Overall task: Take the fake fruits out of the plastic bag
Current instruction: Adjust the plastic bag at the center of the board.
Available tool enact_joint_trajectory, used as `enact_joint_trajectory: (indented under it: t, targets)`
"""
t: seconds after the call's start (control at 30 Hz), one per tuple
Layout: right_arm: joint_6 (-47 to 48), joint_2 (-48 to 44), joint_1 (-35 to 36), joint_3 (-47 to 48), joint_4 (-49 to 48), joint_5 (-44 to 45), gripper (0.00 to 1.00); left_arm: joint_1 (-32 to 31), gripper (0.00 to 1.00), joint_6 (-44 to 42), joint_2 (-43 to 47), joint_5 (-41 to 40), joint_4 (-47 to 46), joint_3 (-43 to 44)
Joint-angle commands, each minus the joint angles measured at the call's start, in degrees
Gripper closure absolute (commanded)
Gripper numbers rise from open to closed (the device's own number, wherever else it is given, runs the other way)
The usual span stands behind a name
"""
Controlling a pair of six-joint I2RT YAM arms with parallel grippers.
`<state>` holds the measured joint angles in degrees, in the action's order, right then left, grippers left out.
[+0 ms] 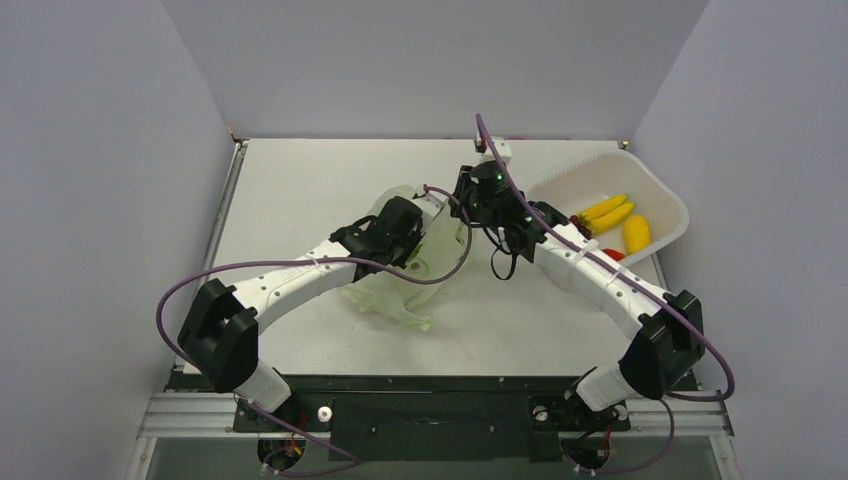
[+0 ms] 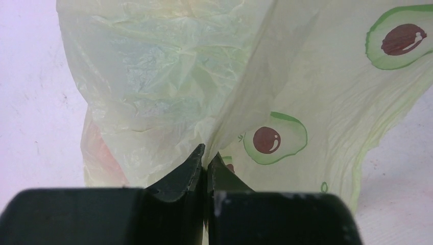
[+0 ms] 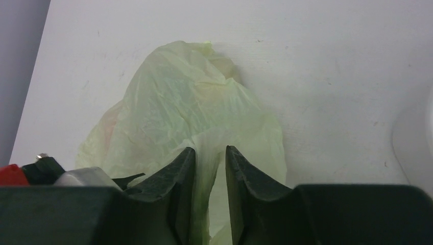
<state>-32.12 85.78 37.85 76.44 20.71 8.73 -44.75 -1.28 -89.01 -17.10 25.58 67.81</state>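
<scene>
The pale green plastic bag [image 1: 395, 292] with avocado prints lies crumpled on the table between the arms. My left gripper [image 2: 208, 153] is shut on a fold of the plastic bag [image 2: 168, 87]; from above, the left gripper [image 1: 425, 222] sits at the bag's top. My right gripper [image 3: 210, 153] stands slightly open, and a loose strip of the plastic bag [image 3: 189, 102] hangs between its fingers; from above, the right gripper [image 1: 466, 202] is beside the left one. A reddish tint [image 2: 99, 153] shows through the film; the fake fruits inside are otherwise hidden.
A white basket [image 1: 655, 180] stands at the back right, holding yellow bananas [image 1: 606, 212], another yellow piece [image 1: 636, 233] and a small red piece [image 1: 613, 254]. Grey walls close in the table on three sides.
</scene>
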Motion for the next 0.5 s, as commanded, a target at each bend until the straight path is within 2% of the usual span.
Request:
enact_joint_trajectory:
  t: [0.0,0.1,0.17,0.23,0.47]
  targets:
    - [-1.58,-5.47,-3.35,-3.17,0.3,0.91,0.7,1.69,1.0,0.79,3.27,3.09,-3.38,0.42]
    - [-1.47,-8.02,-5.17,-5.51,0.54,-0.04,0.46,2.7,1.0,0.9,3.26,5.94,-3.06,1.04]
    - [-1.12,-11.07,-5.64,-7.25,0.65,-0.05,0.36,3.41,1.0,2.18,3.16,7.6,-2.55,1.54]
    - [-0.86,-13.44,-5.87,-9.08,0.92,-0.15,0.29,4.05,1.0,2.88,3.38,9.02,-2.35,1.82]
    - [3.34,-25.76,-6.11,-19.4,-2.53,-0.97,0.19,4.67,1.0,3.28,4.54,11.17,-2.16,1.8]
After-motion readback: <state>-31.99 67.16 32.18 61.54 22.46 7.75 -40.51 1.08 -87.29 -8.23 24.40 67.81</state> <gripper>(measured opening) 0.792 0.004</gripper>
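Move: The plastic bag's middle lies about 9 cm to the right hand's left, 2 cm ahead and some 18 cm below; the bag's raised edge is still between that hand's slightly parted fingers. The white basket's middle is roughly 32 cm to that hand's right and 8 cm farther out, with the grapes about 27 cm right and 4 cm out. From the left hand, which pinches the bag, the bag's middle is about 5 cm ahead and 9 cm down. The plastic film comes free of the right hand's pinch as its fingers, already a little apart, spread wide; that hand moves about 8 cm to the right, towards the basket, curving back some 4 cm in the second half, nearly level. The left fingers stay shut on the bag, rising about 1 cm and rolling slightly. ##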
